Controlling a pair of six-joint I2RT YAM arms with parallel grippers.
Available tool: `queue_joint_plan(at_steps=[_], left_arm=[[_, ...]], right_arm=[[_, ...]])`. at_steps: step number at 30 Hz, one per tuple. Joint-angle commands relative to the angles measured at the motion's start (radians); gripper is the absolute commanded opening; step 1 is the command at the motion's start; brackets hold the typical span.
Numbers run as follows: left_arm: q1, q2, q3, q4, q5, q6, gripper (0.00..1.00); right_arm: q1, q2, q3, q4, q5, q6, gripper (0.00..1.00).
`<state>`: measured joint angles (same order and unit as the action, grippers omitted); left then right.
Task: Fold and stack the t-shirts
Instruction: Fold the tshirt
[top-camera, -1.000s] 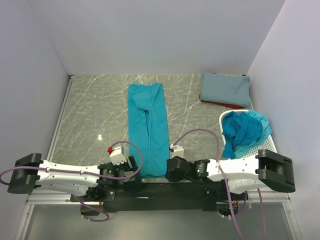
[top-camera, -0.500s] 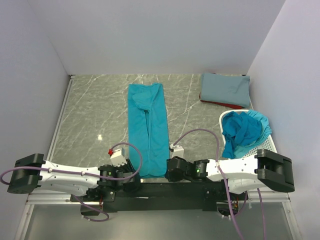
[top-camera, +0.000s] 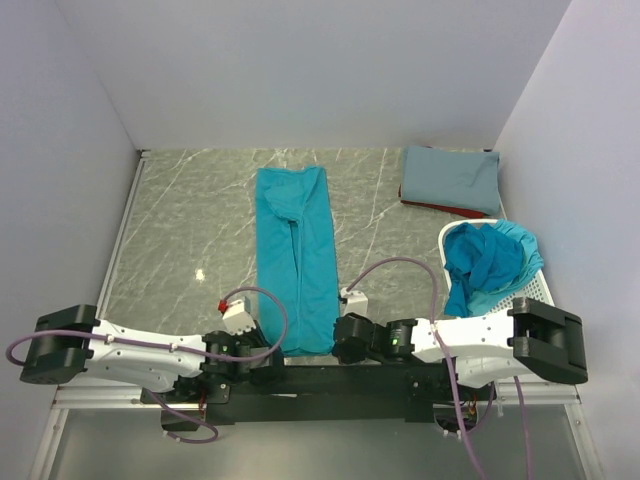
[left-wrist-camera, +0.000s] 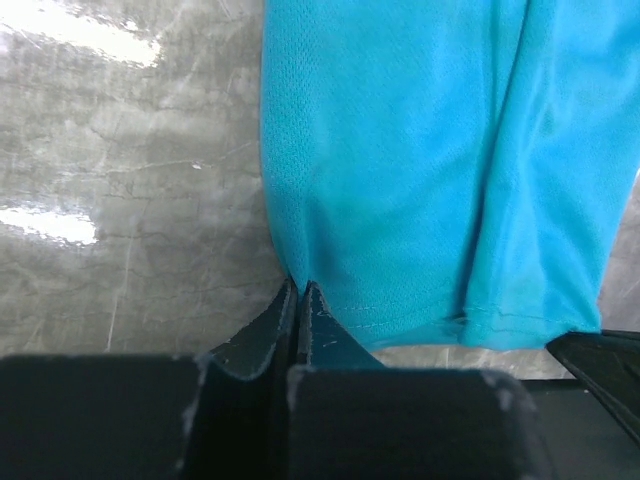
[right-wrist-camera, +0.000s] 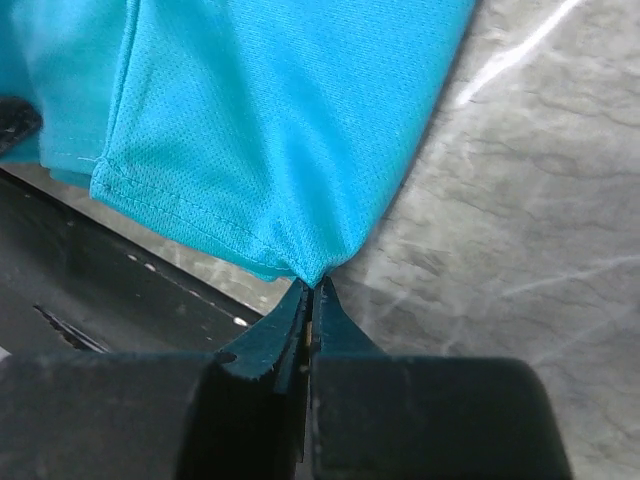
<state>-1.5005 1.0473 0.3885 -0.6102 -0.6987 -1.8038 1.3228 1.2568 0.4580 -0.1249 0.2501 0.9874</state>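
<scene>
A teal t-shirt (top-camera: 295, 255) lies folded into a long narrow strip down the middle of the table, hem toward the arms. My left gripper (left-wrist-camera: 299, 288) is shut on the near left corner of that teal t-shirt (left-wrist-camera: 420, 150). My right gripper (right-wrist-camera: 314, 285) is shut on the near right corner of the same teal t-shirt (right-wrist-camera: 270, 120). In the top view the left gripper (top-camera: 268, 347) and right gripper (top-camera: 338, 343) sit at the hem's two ends. A folded grey-blue t-shirt (top-camera: 450, 178) rests on a dark red one (top-camera: 455, 209) at the back right.
A white perforated basket (top-camera: 527, 291) at the right holds a crumpled teal t-shirt (top-camera: 483, 260). White walls close in the table on three sides. The black mounting rail (top-camera: 320, 378) runs along the near edge, just below the hem.
Both grippers have closed on the hem corners of the teal strip. The left arm has lowered slightly. The shirt itself lies as before.
</scene>
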Motion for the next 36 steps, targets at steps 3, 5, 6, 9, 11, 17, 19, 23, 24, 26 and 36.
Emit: queue_joint_plan(at_steps=[3, 5, 6, 9, 11, 17, 19, 23, 24, 26, 36], left_arm=[[-0.007, -0.021, 0.05, -0.062, -0.074, -0.028, 0.0], [-0.007, -0.067, 0.067, -0.092, -0.105, -0.023, 0.0], [-0.007, -0.085, 0.081, -0.105, -0.139, -0.022, 0.0], [-0.004, -0.167, 0.095, -0.122, -0.195, 0.006, 0.01], [0.014, -0.228, 0.093, -0.105, -0.208, 0.064, 0.0], [0.168, -0.32, 0.058, 0.07, -0.157, 0.317, 0.0], [0.238, -0.32, 0.05, 0.149, -0.122, 0.429, 0.0], [0.428, -0.306, 0.032, 0.277, -0.015, 0.581, 0.0], [0.456, -0.303, 0.024, 0.306, 0.005, 0.607, 0.0], [0.54, -0.285, 0.02, 0.404, 0.047, 0.69, 0.0], [0.836, 0.002, 0.11, 0.702, 0.3, 0.908, 0.0]], right_arm=[[0.009, -0.081, 0.039, -0.129, 0.087, 0.011, 0.0], [0.009, -0.105, 0.059, -0.16, 0.109, 0.008, 0.0], [0.007, -0.126, 0.079, -0.186, 0.124, 0.002, 0.0], [-0.005, -0.146, 0.123, -0.226, 0.161, -0.015, 0.0], [-0.025, -0.146, 0.145, -0.226, 0.164, -0.047, 0.0], [-0.132, -0.096, 0.225, -0.202, 0.12, -0.142, 0.0], [-0.175, -0.076, 0.251, -0.185, 0.104, -0.167, 0.0], [-0.256, -0.037, 0.291, -0.154, 0.052, -0.231, 0.0], [-0.27, -0.021, 0.304, -0.147, 0.043, -0.242, 0.0], [-0.315, 0.001, 0.326, -0.13, 0.028, -0.274, 0.0], [-0.497, 0.196, 0.502, -0.088, -0.074, -0.397, 0.0]])
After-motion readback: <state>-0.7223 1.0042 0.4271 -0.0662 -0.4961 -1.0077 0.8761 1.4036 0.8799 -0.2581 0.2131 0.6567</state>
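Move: I have the near hem of the t-shirt pinched at both corners. The strip runs straight out, its far end about 44 cm ahead of my left hand and 3 cm right of it, at table height. From my right hand that far end is also some 44 cm ahead, and 11 cm left. The grey folded stack stands about 43 cm ahead and 32 cm right of my right hand. The basket is roughly 15 cm ahead and 37 cm right. Keeping both pinches shut, I lift the hem corners off the table and swing them forward over the strip towards its far end, about 17 cm with each hand. The lift comes first: my right hand climbs to some 9 cm; my left levels off there, then starts sinking, its fingertips tilting up and forward about 15 degrees as it eases slightly left. ##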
